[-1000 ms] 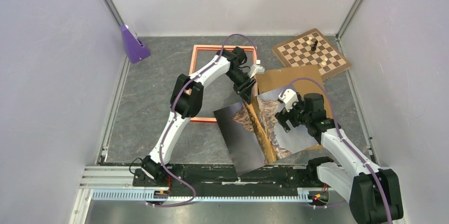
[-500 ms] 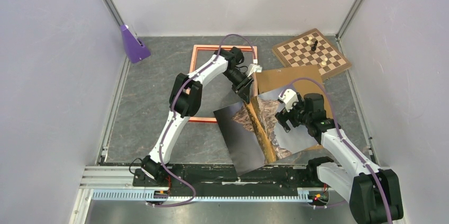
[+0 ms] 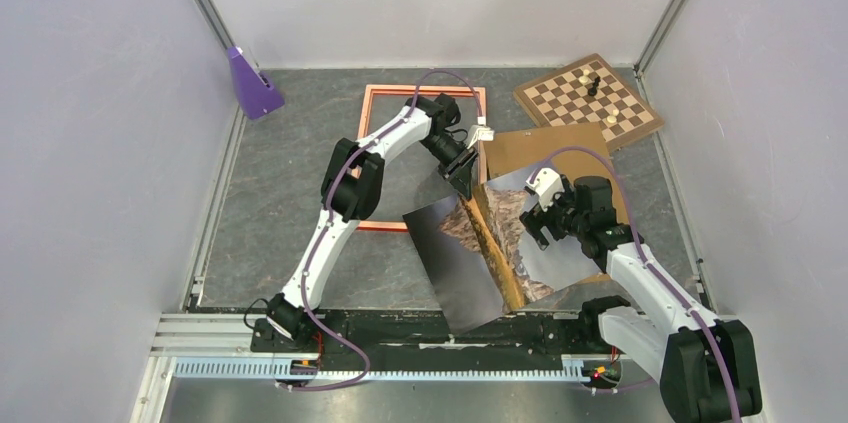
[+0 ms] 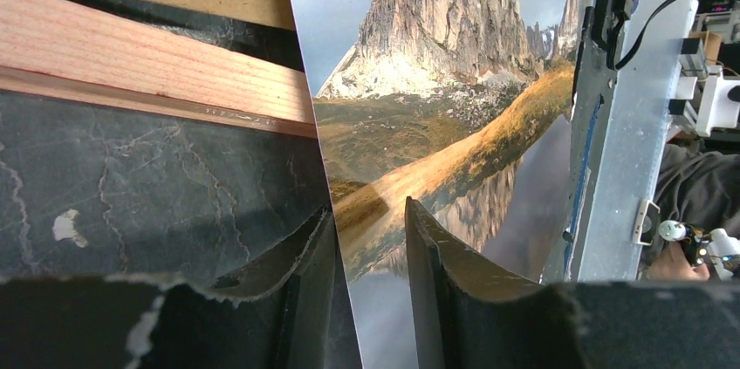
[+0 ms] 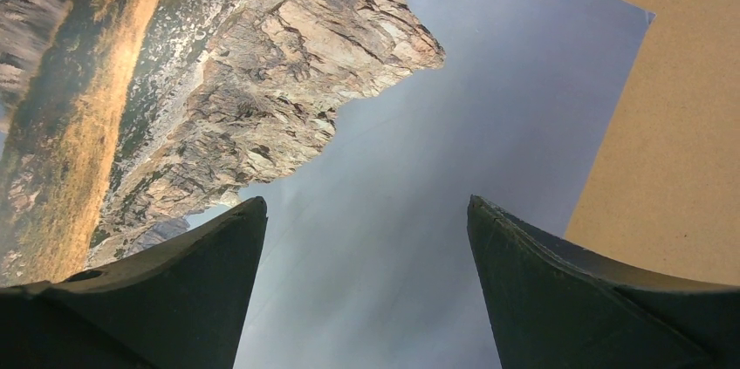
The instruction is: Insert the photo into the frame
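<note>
The photo (image 3: 480, 248), a rocky mountain mirrored in a lake, lies tilted on the dark table, its right part over a brown backing board (image 3: 545, 148). The orange-red frame (image 3: 385, 91) lies flat behind and left of it, partly under my left arm. My left gripper (image 3: 466, 175) sits at the middle of the photo's far edge. In the left wrist view its jaws (image 4: 367, 207) stand apart astride the photo (image 4: 419, 125) edge, which rests against the left finger. My right gripper (image 3: 533, 223) hovers open over the grey sky of the photo (image 5: 366, 107), holding nothing.
A brown chessboard (image 3: 590, 103) with a few pieces lies at the back right, next to the backing board (image 5: 681, 125). A purple wedge (image 3: 250, 83) stands in the back left corner. A frame rail (image 4: 148, 64) runs close beside the left gripper. Walls close in three sides.
The left gripper's jaws have narrowed a little around the photo's edge and its wrist has turned slightly. The right arm and the photo have hardly moved.
</note>
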You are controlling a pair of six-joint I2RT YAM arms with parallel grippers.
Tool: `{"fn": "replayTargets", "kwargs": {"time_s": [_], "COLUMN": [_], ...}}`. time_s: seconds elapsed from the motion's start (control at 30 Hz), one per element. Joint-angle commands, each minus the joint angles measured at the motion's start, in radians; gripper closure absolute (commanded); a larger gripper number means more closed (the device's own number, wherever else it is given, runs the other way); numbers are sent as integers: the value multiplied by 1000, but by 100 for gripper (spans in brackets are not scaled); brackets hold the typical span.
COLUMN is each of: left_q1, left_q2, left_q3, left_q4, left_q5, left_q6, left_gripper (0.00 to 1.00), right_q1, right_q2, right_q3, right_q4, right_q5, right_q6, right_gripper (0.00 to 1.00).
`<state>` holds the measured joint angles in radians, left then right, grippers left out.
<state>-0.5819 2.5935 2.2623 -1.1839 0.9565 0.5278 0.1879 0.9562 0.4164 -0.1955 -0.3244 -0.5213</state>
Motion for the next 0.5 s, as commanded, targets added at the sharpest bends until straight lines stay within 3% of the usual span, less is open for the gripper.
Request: {"fn": "replayTargets", "kwargs": {"time_s": [0.0, 0.2, 0.37, 0.47], "left_q1": [-5, -6, -4, 0], "left_q2": [25, 34, 23, 6], "left_q3": [-1, -6, -4, -1], "left_q4": [-15, -21, -28, -27], "left_q5": [42, 69, 80, 79], "left_q6": [23, 24, 26, 21], "left_gripper": [60, 64, 78, 94], "right_q1": [5, 5, 5, 5], "right_q2": [-21, -21, -21, -26], "right_q3": [-3, -2, -2, -1], "right_q4": [34, 36, 36, 37], "right_q5": [10, 14, 19, 26], "right_q6": [-4, -3, -4, -3], "right_gripper": [12, 12, 12, 12]}}
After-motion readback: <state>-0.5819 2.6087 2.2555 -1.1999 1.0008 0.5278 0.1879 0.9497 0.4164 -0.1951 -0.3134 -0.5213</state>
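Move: The photo's middle lies about 11 cm back and 8 cm to the right of the left hand, some 3 cm lower; its far-left edge already runs between the half-open fingers. The frame is centred about 8 cm ahead and 9 cm left of that hand, and the brown board about 2 cm back and 20 cm right, both around 4 cm below. From the right hand, the photo's middle is roughly 6 cm left, 3 cm back and 4 cm down. The photo's far-left edge is pinched between the left fingertips, which close from a bit under half open to nearly shut, ever faster. Meanwhile the left hand eases back about 1 cm towards the bases, following the photo's edge in over the sheet, with the wrist tilting only a few degrees. ##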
